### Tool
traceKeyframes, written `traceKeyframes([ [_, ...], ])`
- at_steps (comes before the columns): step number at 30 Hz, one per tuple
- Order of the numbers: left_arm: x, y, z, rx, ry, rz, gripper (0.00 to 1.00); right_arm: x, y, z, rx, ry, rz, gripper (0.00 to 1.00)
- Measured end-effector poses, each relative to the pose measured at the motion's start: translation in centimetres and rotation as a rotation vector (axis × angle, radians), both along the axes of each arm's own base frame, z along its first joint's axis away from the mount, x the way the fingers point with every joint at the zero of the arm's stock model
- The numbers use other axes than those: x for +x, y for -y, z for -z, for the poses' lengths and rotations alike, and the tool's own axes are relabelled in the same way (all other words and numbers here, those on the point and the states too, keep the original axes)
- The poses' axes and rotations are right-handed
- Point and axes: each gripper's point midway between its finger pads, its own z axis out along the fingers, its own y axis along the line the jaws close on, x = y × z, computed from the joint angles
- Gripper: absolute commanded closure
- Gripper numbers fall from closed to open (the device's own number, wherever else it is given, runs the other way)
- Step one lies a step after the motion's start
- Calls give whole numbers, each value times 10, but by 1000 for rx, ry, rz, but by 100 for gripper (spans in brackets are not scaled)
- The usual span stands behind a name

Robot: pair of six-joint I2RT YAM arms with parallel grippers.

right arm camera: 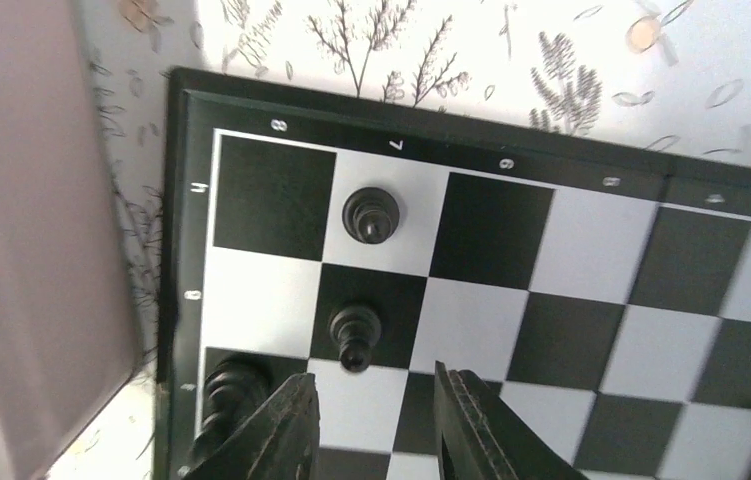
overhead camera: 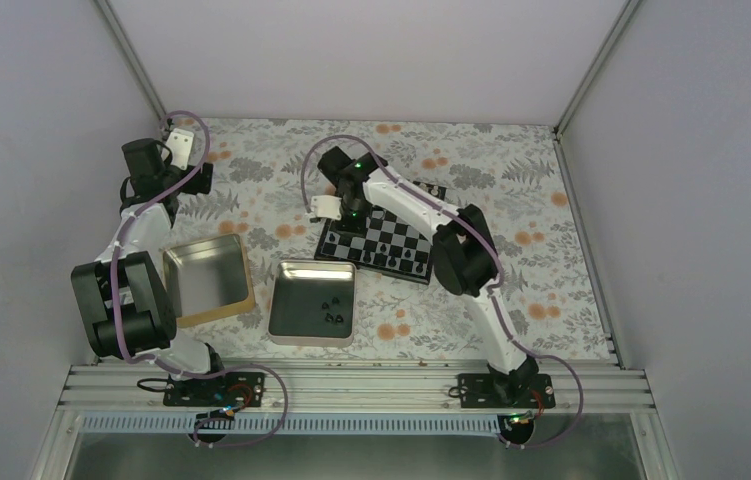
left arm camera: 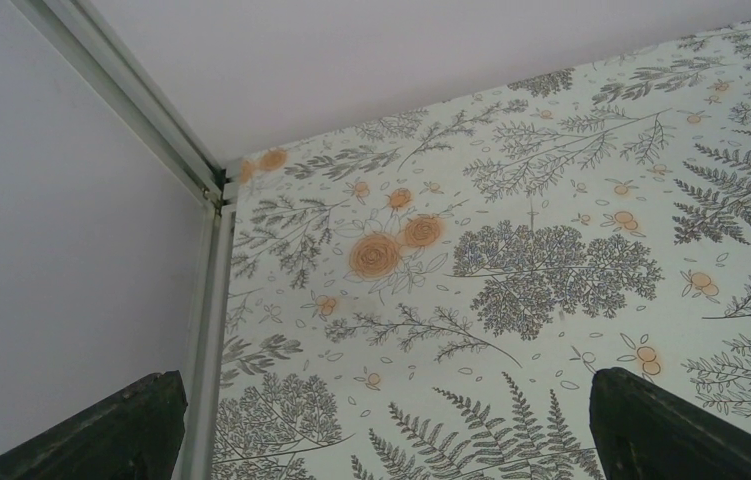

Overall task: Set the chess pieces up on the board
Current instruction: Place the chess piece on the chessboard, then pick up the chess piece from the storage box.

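Note:
The board (overhead camera: 383, 243) lies mid-table with black and silvery checks, and several black chess pieces (overhead camera: 398, 258) stand along its near side. My right gripper (overhead camera: 351, 220) hovers over its left end. In the right wrist view the right gripper (right arm camera: 374, 388) is open above a white square with nothing between its fingers. Two black pawns (right arm camera: 370, 214) (right arm camera: 355, 332) stand just ahead of it on the board (right arm camera: 601, 270). A taller black piece (right arm camera: 229, 388) stands beside the left finger (right arm camera: 286, 420). My left gripper (left arm camera: 386, 425) is open over bare cloth near the back left corner.
A silver tin (overhead camera: 291, 325) holding a few black pieces (overhead camera: 332, 309) sits in front of the board. A gold-rimmed tin (overhead camera: 236, 305) lies left of it, next to the left arm. Enclosure walls close in on the floral cloth on three sides; a metal corner post (left arm camera: 206, 300) is near the left gripper.

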Motion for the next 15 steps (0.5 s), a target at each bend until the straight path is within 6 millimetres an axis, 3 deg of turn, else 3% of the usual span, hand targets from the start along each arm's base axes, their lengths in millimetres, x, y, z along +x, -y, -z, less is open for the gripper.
traceKeyframes([
  [5,0,0,0,-3,0,-2,0,-16,-13,-44,39,66,-32,67],
  [9,0,0,0,-7,0,-4,0,-55,-33,-69,68,85,-110,67],
  [12,-1,0,-1,-10,-1,-5,0,-91,-41,-62,44,50,-170,67],
  [15,-1,0,0,-14,-4,-7,0,-125,-38,-37,-16,-19,-217,67],
])
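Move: The nearest of the four black chess pieces lying in the tray is about 14 cm back and 6 cm to the left of the empty right hand, some 5 cm below it; the tray's middle is about 15 cm back and 11 cm left. Two black pieces standing on the board are level with the hand fore and aft, roughly 3 and 6 cm to its left. From the left hand that tray piece is some 25 cm back and 37 cm right, far below. The loose black pieces in the tray draw the right hand off the chessboard: it first climbs about 7 cm, swinging back and slightly left, then sinks some 3 cm while still travelling back over the tray's front rim, about 12 cm back in all. The wrist turns some 10 degrees counter-clockwise; the fingers stay partly open and empty. ##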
